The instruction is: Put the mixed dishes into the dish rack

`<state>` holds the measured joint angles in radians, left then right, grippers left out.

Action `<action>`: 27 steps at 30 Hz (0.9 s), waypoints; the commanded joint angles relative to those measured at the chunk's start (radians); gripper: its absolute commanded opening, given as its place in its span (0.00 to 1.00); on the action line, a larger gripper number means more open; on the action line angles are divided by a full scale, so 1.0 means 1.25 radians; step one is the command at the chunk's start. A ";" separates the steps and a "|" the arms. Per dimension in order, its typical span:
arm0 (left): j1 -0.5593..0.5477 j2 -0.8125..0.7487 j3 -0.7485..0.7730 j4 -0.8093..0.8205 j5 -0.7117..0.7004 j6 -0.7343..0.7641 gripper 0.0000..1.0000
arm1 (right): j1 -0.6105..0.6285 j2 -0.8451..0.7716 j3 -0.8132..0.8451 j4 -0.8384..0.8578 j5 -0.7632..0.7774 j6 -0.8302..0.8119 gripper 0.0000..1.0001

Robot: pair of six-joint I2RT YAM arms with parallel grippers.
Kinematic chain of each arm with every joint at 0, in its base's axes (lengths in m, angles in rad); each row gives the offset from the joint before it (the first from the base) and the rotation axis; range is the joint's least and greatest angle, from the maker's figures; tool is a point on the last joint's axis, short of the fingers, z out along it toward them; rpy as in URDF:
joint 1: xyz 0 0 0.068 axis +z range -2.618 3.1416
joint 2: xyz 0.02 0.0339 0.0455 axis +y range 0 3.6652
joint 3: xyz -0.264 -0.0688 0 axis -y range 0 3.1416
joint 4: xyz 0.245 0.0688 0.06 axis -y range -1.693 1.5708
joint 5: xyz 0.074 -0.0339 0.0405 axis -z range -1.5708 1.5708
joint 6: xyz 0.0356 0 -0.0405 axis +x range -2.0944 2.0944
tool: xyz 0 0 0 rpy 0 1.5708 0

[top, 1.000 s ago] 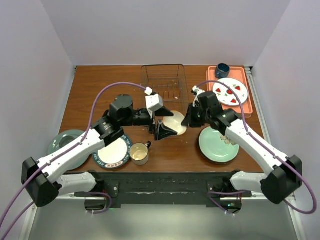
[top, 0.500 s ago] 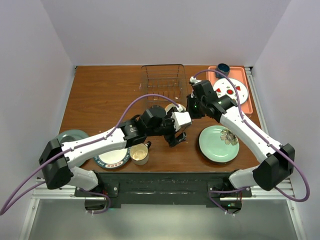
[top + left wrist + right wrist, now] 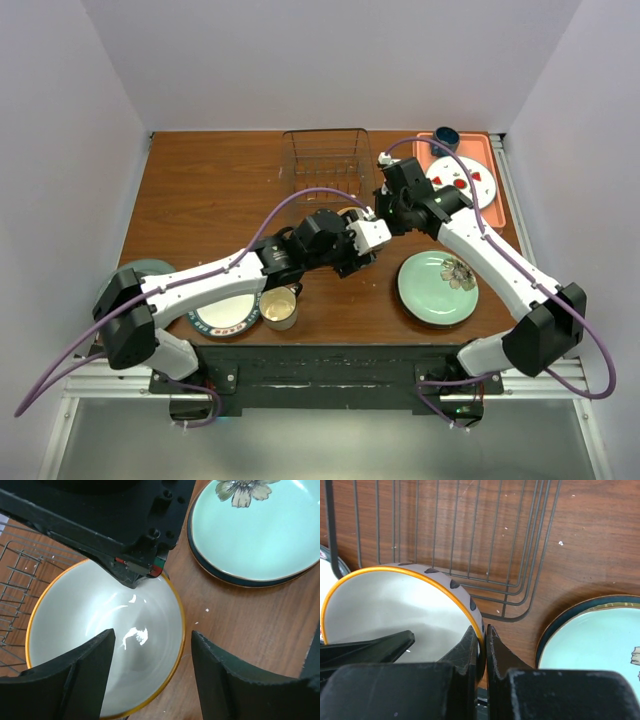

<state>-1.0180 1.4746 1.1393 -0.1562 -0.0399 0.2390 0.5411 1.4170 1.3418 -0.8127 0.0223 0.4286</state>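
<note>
A small bowl (image 3: 385,605), white inside with an orange rim and dark marks outside, is held up in the air just in front of the dish rack (image 3: 325,165). My right gripper (image 3: 485,630) is shut on the bowl's rim, one finger inside and one outside. My left gripper (image 3: 152,635) is open and straddles a nearby stretch of the bowl's rim, its left finger over the inside and its right finger over the wood. The pale green flower plate (image 3: 435,290) lies to the right. A cream mug (image 3: 278,307) and a blue-rimmed plate (image 3: 225,315) are at the front left.
An orange tray (image 3: 497,205) at the back right holds a white plate with red marks (image 3: 460,182) and a dark blue cup (image 3: 445,137). Another green plate (image 3: 135,272) lies at the far left. The wire rack (image 3: 470,530) has nothing in it.
My left arm has swung right and reached the bowl, its jaws narrowing around the rim. My right gripper has kept its hold and shifted slightly back.
</note>
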 commanded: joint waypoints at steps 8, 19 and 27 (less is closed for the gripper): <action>-0.014 0.047 0.049 -0.026 -0.027 0.046 0.40 | 0.000 -0.014 0.059 0.026 -0.037 -0.009 0.01; -0.019 0.052 0.056 -0.035 -0.027 0.047 0.00 | 0.000 -0.017 0.059 0.027 -0.019 0.003 0.22; -0.018 0.012 0.031 0.028 -0.036 -0.041 0.00 | -0.002 -0.059 0.047 0.066 0.100 0.064 0.75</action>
<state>-1.0424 1.5387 1.1797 -0.2241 -0.0441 0.2634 0.5419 1.4063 1.3624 -0.7868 0.0486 0.4393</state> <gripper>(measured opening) 0.108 0.648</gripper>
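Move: The bowl hangs tilted in the air, its rim still pinched in my right hand. Its middle is about 4 cm ahead of my open left hand, 2 cm to the left and 1 cm lower, and some 5 cm straight left of my right hand, also 1 cm lower. From my left hand the dish rack is roughly 20 cm ahead, 5 cm left and 14 below; the green plate 18 cm right, 2 back and 18 below; the glass mug 17 left, 6 back and 15 below. I close my left fingers on the bowl's near rim, one pad inside and one outside, sinking about 2 cm and edging a little right and back, then partly returning once they are shut. My right hand keeps its pinch nearly in place until then, turning some 5 degrees counter-clockwise; only afterwards do its fingers spread wide to let go, rising about 1 cm and turning back. ##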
